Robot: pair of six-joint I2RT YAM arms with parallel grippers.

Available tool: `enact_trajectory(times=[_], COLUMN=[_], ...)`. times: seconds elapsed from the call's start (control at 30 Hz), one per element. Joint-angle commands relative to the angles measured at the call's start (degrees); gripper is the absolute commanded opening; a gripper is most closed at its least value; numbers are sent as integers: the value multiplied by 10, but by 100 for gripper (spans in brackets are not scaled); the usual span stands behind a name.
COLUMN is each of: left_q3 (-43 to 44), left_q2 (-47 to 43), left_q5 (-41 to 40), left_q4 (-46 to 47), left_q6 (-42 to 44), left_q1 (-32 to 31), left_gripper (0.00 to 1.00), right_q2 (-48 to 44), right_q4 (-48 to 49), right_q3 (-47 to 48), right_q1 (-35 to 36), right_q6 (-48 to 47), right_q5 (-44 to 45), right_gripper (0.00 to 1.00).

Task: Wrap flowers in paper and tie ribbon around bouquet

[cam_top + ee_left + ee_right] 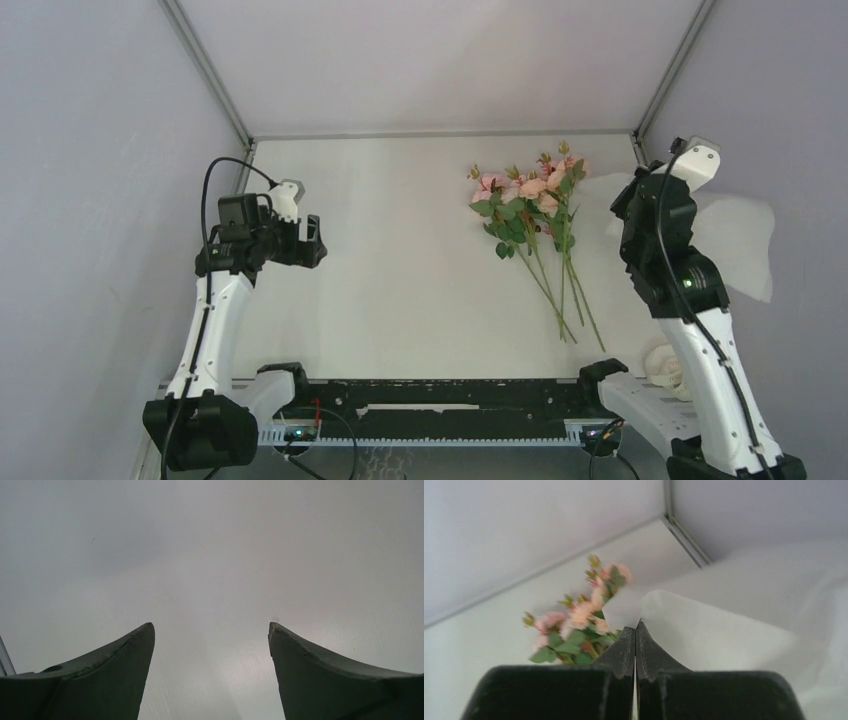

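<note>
The flowers (530, 200), pale pink roses with green leaves and long stems, lie flat on the white table right of centre; they appear blurred in the right wrist view (574, 625). The thin white paper (740, 240) is lifted off the table at the far right, behind my right arm. My right gripper (635, 627) is shut on a corner of the paper (704, 625), which rises from the closed jaws. The cream ribbon (665, 365) lies bunched by the right arm's base. My left gripper (310, 240) hangs open at the left, nothing between its fingers (135, 650).
Grey enclosure walls stand close on the left, right and back, with metal frame rails (205, 70) at the corners. A black rail (440, 395) runs along the near edge between the arm bases.
</note>
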Motion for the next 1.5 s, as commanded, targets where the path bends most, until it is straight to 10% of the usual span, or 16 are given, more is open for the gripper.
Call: enact_trajectory(times=[0.0, 0.37, 0.57, 1.0, 1.23, 1.47], left_q3=[50, 67, 75, 59, 22, -22], left_q2=[-13, -7, 6, 83, 161, 178], left_q5=[11, 6, -31, -123, -241, -328], left_q4=[0, 2, 7, 25, 99, 117], left_q6=[1, 1, -4, 20, 57, 109], left_q1=[-4, -4, -3, 3, 3, 7], left_gripper=[88, 88, 89, 90, 90, 89], right_q2=[-58, -56, 119, 502, 555, 477], right_q4=[108, 302, 259, 304, 265, 151], right_q3=[68, 84, 84, 71, 108, 109], right_q1=[98, 310, 387, 490, 492, 425], right_q6=[-34, -165, -125, 93, 60, -45], right_q5=[111, 21, -131, -123, -294, -419], right_gripper=[0, 0, 0, 2, 72, 80])
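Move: The right hand, shut on the lifted paper, is to carry it to the bare table left of centre, roughly 46 cm to its left, 3 cm back and 33 cm below. The flowers' middle lies some 10 cm ahead and 12 cm left of this hand, the ribbon coil about 22 cm back and 11 cm right, both about 32 cm down. From the left hand that bare spot is about 14 cm right, 3 cm back and 16 cm down. Still pinching the paper, the right hand rises nearly 20 cm while drawing back a little, then swings fast some 45 cm left past the flowers, plunging to about 25 cm below its starting height, turning counter-clockwise, tipping down and opening wide to let go. The open, empty left hand first lifts slightly, then moves left and down with some forward travel, away from the arriving right hand. ##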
